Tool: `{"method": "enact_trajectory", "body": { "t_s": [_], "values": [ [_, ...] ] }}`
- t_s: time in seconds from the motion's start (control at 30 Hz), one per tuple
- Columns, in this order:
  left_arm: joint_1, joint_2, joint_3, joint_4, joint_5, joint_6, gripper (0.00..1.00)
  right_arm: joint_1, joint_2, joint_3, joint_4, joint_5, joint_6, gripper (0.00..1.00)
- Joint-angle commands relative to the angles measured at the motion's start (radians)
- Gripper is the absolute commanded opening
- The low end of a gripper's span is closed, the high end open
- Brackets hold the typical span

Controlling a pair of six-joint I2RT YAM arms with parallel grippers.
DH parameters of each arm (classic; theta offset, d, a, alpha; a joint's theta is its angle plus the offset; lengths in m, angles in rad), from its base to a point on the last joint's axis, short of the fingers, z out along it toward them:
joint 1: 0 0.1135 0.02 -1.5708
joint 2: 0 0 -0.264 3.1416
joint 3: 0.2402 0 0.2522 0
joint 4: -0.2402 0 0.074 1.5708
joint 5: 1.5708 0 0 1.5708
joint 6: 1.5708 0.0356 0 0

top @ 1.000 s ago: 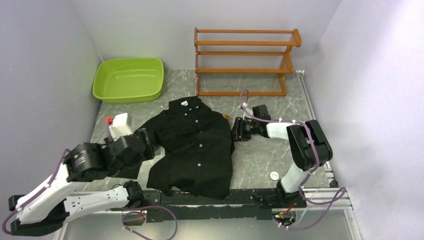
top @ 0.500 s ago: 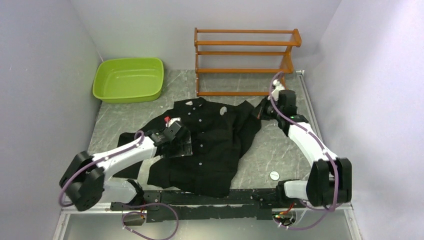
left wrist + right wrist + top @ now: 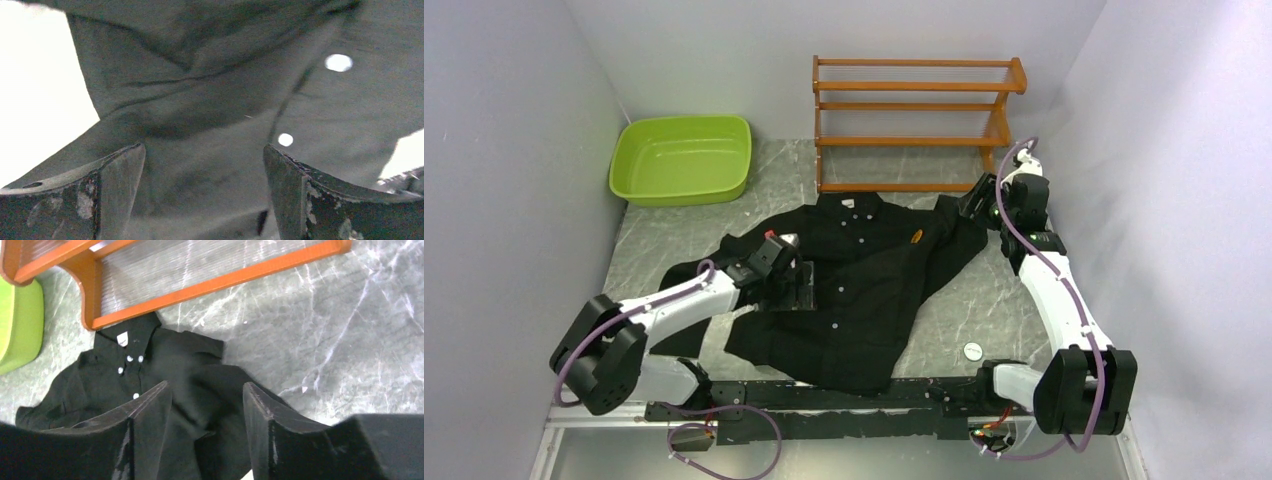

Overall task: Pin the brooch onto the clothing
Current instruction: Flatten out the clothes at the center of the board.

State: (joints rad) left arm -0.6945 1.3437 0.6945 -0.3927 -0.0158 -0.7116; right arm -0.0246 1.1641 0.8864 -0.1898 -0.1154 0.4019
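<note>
The clothing (image 3: 854, 290), a black button-up shirt, lies spread across the middle of the table with its collar and white label toward the rack. The brooch (image 3: 917, 237), a small orange spot, sits on the shirt's chest to the right of the button row. My left gripper (image 3: 790, 290) rests low over the shirt's left side with its jaws wide open, and only fabric and white buttons (image 3: 285, 139) show between them (image 3: 204, 187). My right gripper (image 3: 977, 203) hovers over the end of the right sleeve (image 3: 210, 370), jaws apart (image 3: 207, 390). The brooch does not show in either wrist view.
A green basin (image 3: 682, 158) stands at the back left. A wooden rack (image 3: 914, 125) stands at the back centre, close behind the collar and my right gripper. A small white disc (image 3: 972, 350) lies on the marble table (image 3: 964, 310) near the right arm's base.
The shirt has shifted back and to the right and spread wider. My right arm swung to the back right corner. My left arm reached out onto the shirt. The brooch now shows on the chest.
</note>
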Motion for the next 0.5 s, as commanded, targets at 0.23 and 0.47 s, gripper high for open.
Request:
{"method": "enact_trajectory", "body": {
  "t_s": [0.23, 0.47],
  "values": [
    [0.162, 0.198, 0.526, -0.101, 0.045, 0.308, 0.94, 0.005, -0.024, -0.024, 0.112, -0.249, -0.020, 0.85],
    [0.270, 0.603, 0.810, -0.098, 0.017, 0.416, 0.91, 0.195, 0.282, 0.154, 0.040, -0.261, -0.164, 0.91]
  ]
}}
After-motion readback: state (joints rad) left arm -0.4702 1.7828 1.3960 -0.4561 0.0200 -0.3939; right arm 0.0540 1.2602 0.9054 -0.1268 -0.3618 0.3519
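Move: My open left hand hovers just over the clothing's left front. The left shoulder of the clothing lies about 17 cm ahead and 2 cm to the right, a few cm lower; the collar's middle is 18 ahead and 10 right, and the rack's left foot 21 ahead and 4 right. From my raised right hand, the clothing's right shoulder is some 11 cm left, 1 back and 18 below, with the brooch 10 left and 6 back. I swing my left hand forward about 20 cm in an arc, rising some 14 cm off the front of the clothing and then sinking 5 cm as it comes in over the left shoulder beside the collar, fingers wide and tipped up a little. My right hand opens from half to nearly wide, parting from the right sleeve, then slides left towards the right shoulder at the same height, turning counter-clockwise. ##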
